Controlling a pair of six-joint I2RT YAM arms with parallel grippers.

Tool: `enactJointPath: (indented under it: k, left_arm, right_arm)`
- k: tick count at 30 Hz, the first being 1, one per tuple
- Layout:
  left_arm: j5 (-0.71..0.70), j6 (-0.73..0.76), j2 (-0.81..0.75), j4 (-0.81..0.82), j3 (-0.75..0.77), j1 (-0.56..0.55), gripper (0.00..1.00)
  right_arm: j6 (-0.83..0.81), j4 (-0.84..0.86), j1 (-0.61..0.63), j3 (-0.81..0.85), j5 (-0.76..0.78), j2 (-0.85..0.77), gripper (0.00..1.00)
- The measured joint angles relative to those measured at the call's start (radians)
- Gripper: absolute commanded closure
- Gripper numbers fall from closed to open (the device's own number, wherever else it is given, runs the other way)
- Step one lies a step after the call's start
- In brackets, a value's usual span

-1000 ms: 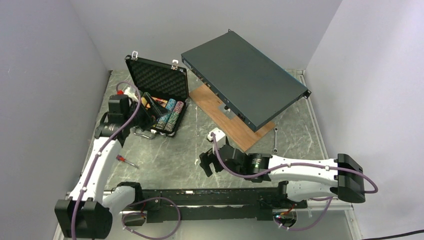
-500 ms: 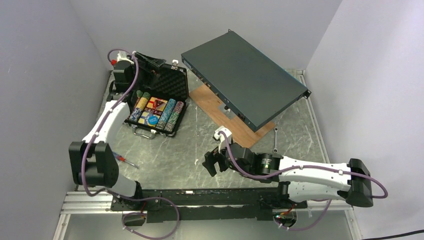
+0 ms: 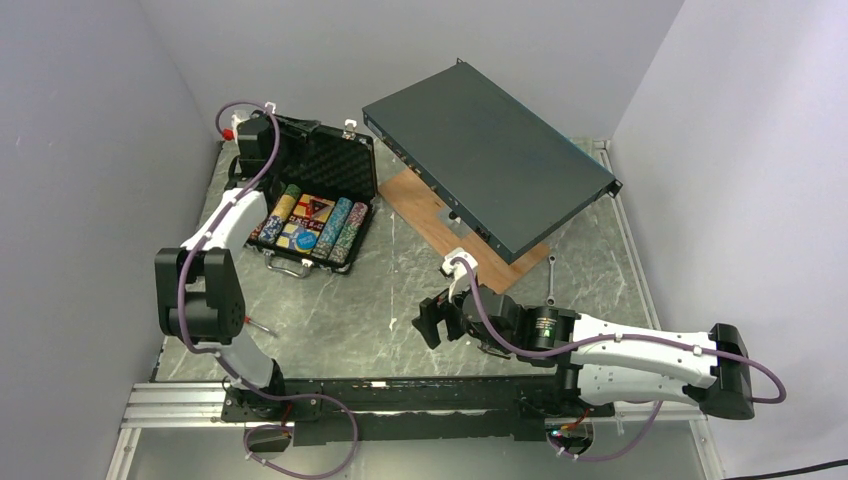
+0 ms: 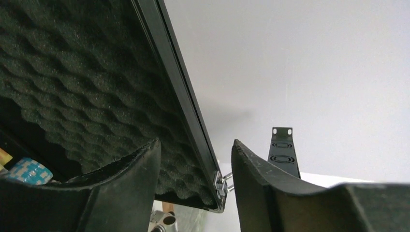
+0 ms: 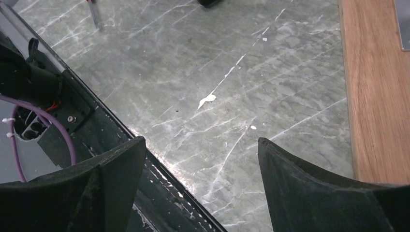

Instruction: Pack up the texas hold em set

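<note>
The small black briefcase (image 3: 312,215) lies open at the back left, its foam-lined lid (image 3: 328,160) standing upright. Rows of multicoloured chips (image 3: 342,228), a blue disc (image 3: 305,240) and a red triangle (image 3: 320,207) sit in its tray. My left gripper (image 3: 274,136) is at the lid's top left corner. In the left wrist view it (image 4: 196,145) is open and straddles the lid's rim (image 4: 186,104), with foam (image 4: 72,92) to the left and a silver latch (image 4: 221,182) below. My right gripper (image 3: 432,326) hangs open and empty over the marble near the front rail, as the right wrist view (image 5: 200,141) also shows.
A large flat dark-grey metal box (image 3: 488,155) rests tilted on a wooden board (image 3: 450,238) at the back right. A small wrench (image 3: 551,280) lies right of the board. A red-handled screwdriver (image 3: 252,323) lies near the left arm. The black front rail (image 5: 121,145) is in front of the marble.
My left arm has swung from the case's front up and back to the lid's top left corner, uncovering the chips. My right arm has shifted a little to the right.
</note>
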Motion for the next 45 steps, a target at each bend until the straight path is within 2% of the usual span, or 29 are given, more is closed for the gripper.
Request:
enactJointPath:
  k: [6,11,14,16,27,39,45]
  left_arm:
    - [-0.006,-0.019,0.047,0.052,0.018,0.021,0.48]
    - [0.003,-0.019,0.108,0.052,0.072,0.026,0.69]
    - [0.015,-0.02,0.122,0.049,0.085,0.033,0.91]
    - [0.031,-0.016,0.125,0.05,0.094,0.04,1.0]
    - [0.083,0.107,0.05,-0.122,0.101,0.073,1.0]
    - [0.097,0.195,-0.145,-0.302,-0.04,0.11,1.0]
    - [0.076,0.253,-0.229,-0.362,-0.119,0.123,1.0]
  right_arm:
    - [0.01,-0.009,0.0,0.0,0.0,0.014,0.13]
    - [0.011,-0.014,0.0,0.003,0.0,0.049,0.13]
    - [0.011,-0.018,0.0,0.011,0.0,0.069,0.13]
    - [0.011,-0.017,0.0,0.02,0.0,0.082,0.13]
    - [0.011,-0.017,0.0,0.046,-0.01,0.142,0.14]
    - [0.001,0.014,0.0,0.094,-0.056,0.283,0.14]
    - [-0.043,0.022,0.0,0.173,-0.072,0.393,0.14]
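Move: The left hand's half-open fingers straddle the line of the raised lid's free rim, whose middle is about 4 cm ahead and 1 cm below. On that rim the right latch sits some 8 cm to the hand's right, only 1 cm farther out. Down in the case, roughly 22 cm below, the card decks lie about 8 cm back and 3 cm left. From the right hand the rim is some 42 cm ahead, 26 cm left and 8 cm higher. The left fingers shut on the rim of the lid's free edge between the latches after easing about 3 cm forward, then keep their pinch and draw the lid back by some 11 cm, drifting left and sinking increasingly as the hand tips and rolls gently. Meanwhile the empty right hand, still open, goes about 5 cm left and as far down over bare table. ##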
